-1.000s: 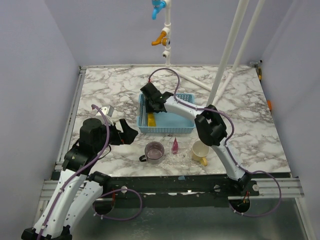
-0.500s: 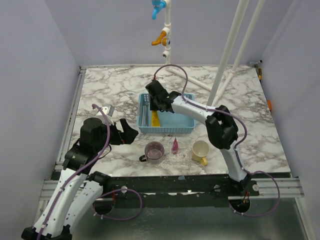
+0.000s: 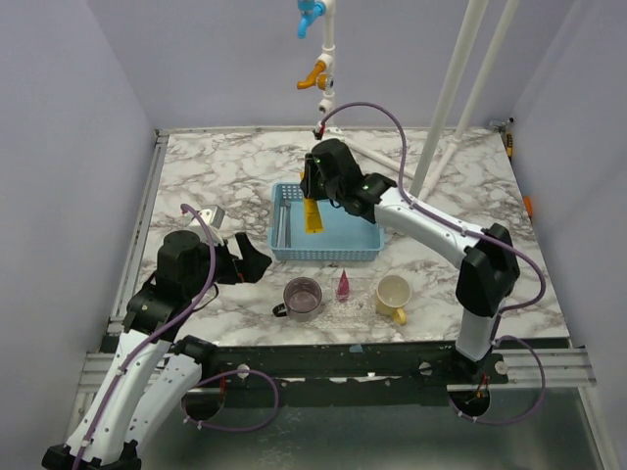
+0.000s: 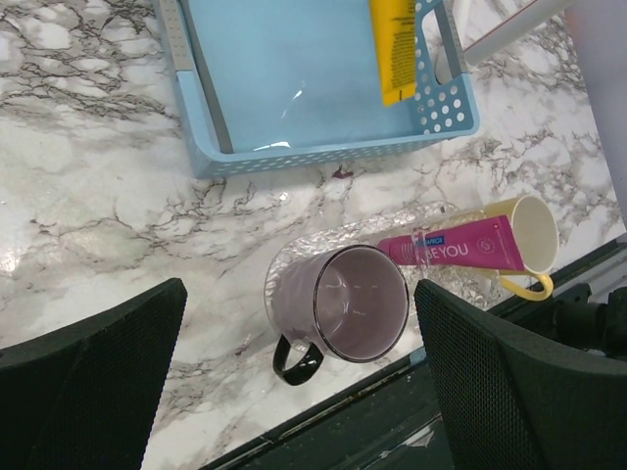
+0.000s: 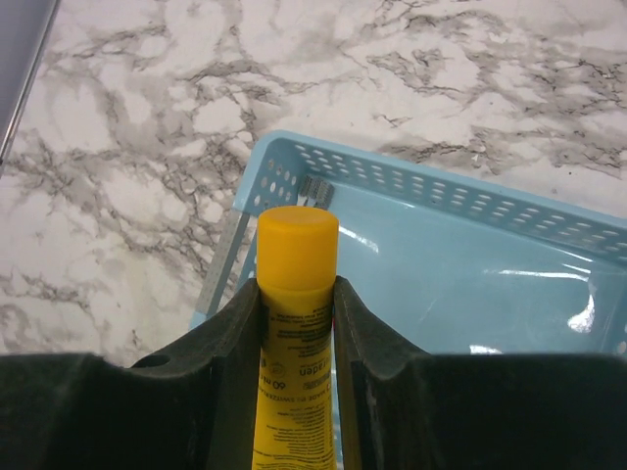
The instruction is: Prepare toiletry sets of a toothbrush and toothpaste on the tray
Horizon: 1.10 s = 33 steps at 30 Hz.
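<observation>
My right gripper [image 3: 313, 200] [image 5: 297, 286] is shut on the yellow toothpaste [image 3: 313, 217] [image 5: 297, 245] and holds it, cap outward, in the air over the light-blue basket [image 3: 329, 257] [image 5: 421, 181]. The pink toothpaste [image 3: 343, 285] [image 4: 456, 245] lies on the clear tray [image 3: 359, 305] [image 4: 338, 238] near the front edge. Slim grey toothbrushes [image 3: 282, 217] [image 4: 201, 83] lie along the basket's left wall. My left gripper [image 3: 253, 260] [image 4: 299, 294] hangs open left of the tray, with nothing between its fingers.
A purple mug [image 3: 303, 297] [image 4: 358, 304] stands at the tray's left end and a yellow mug [image 3: 393, 295] [image 4: 534, 235] at its right. White pipes [image 3: 446, 98] rise at the back right.
My right gripper has lifted the yellow toothpaste off the basket floor and swung back and right, its arm stretching out. The left arm has stayed still.
</observation>
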{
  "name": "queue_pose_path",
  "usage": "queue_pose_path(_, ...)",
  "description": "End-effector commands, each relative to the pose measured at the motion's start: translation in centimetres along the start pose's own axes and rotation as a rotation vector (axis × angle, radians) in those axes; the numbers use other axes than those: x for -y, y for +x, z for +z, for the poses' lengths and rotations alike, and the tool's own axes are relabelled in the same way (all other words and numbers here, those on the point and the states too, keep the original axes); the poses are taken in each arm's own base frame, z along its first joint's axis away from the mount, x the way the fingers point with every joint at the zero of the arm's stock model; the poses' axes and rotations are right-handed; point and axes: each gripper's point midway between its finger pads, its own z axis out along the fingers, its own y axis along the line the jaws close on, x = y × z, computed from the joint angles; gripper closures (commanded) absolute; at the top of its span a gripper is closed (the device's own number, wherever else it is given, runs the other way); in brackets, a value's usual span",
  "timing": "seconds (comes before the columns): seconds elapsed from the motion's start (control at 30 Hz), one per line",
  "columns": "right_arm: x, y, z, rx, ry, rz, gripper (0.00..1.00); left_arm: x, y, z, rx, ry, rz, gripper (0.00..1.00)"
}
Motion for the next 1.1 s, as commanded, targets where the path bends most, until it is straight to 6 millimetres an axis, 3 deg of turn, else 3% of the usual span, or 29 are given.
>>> queue_pose_path(0.0,-1.9,-0.8,-3.4,0.031,-0.154,-0.069,0.73,1.2,-0.7,-0.5,0.006,0.046,0.006,0.01)
queue_pose_path(0.3,-4.3,1.3,-11.4,0.068,-0.339,-0.218,0.74,4.8,-3.1,-1.8,-0.013,0.150,-0.053,0.01)
queue_pose_path(0.53,-5.2,2.3,-16.8,0.100,-0.436,-0.307,0.74,7.3,-3.6,-2.0,-0.105,0.231,-0.141,0.01)
queue_pose_path(0.8,-6.9,3.8,-20.3,0.089,-0.512,-0.392,0.74,11.1,-5.0,-3.5,-0.153,0.387,-0.212,0.01)
queue_pose_path(1.07,-8.4,4.5,-22.7,0.094,-0.562,-0.475,0.74,13.6,-5.0,-4.9,-0.262,0.507,-0.260,0.06)
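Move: The yellow toothpaste, already clear of the basket in the right gripper, hangs about 19 cm ahead of the left hand, 12 cm to its right and 5 cm lower. From the right hand, the brown mug stands some 22 cm back, 2 cm left and 17 cm below; the upright pink toothpaste is about 19 cm back and 7 cm right, the beige mug 22 cm back and 18 cm right. The brown mug is level with the left hand fore and aft, 9 cm to its right. The yellow toothpaste, still pinched near its cap, is carried back about 21 cm by the right arm, out of the space over the basket to above the brown mug, rising 8 cm as the wrist swings some 35 degrees counter-clockwise and the fingers tip up. The open left gripper rises 11 cm and shifts right towards the cap, its left side rolling down. ##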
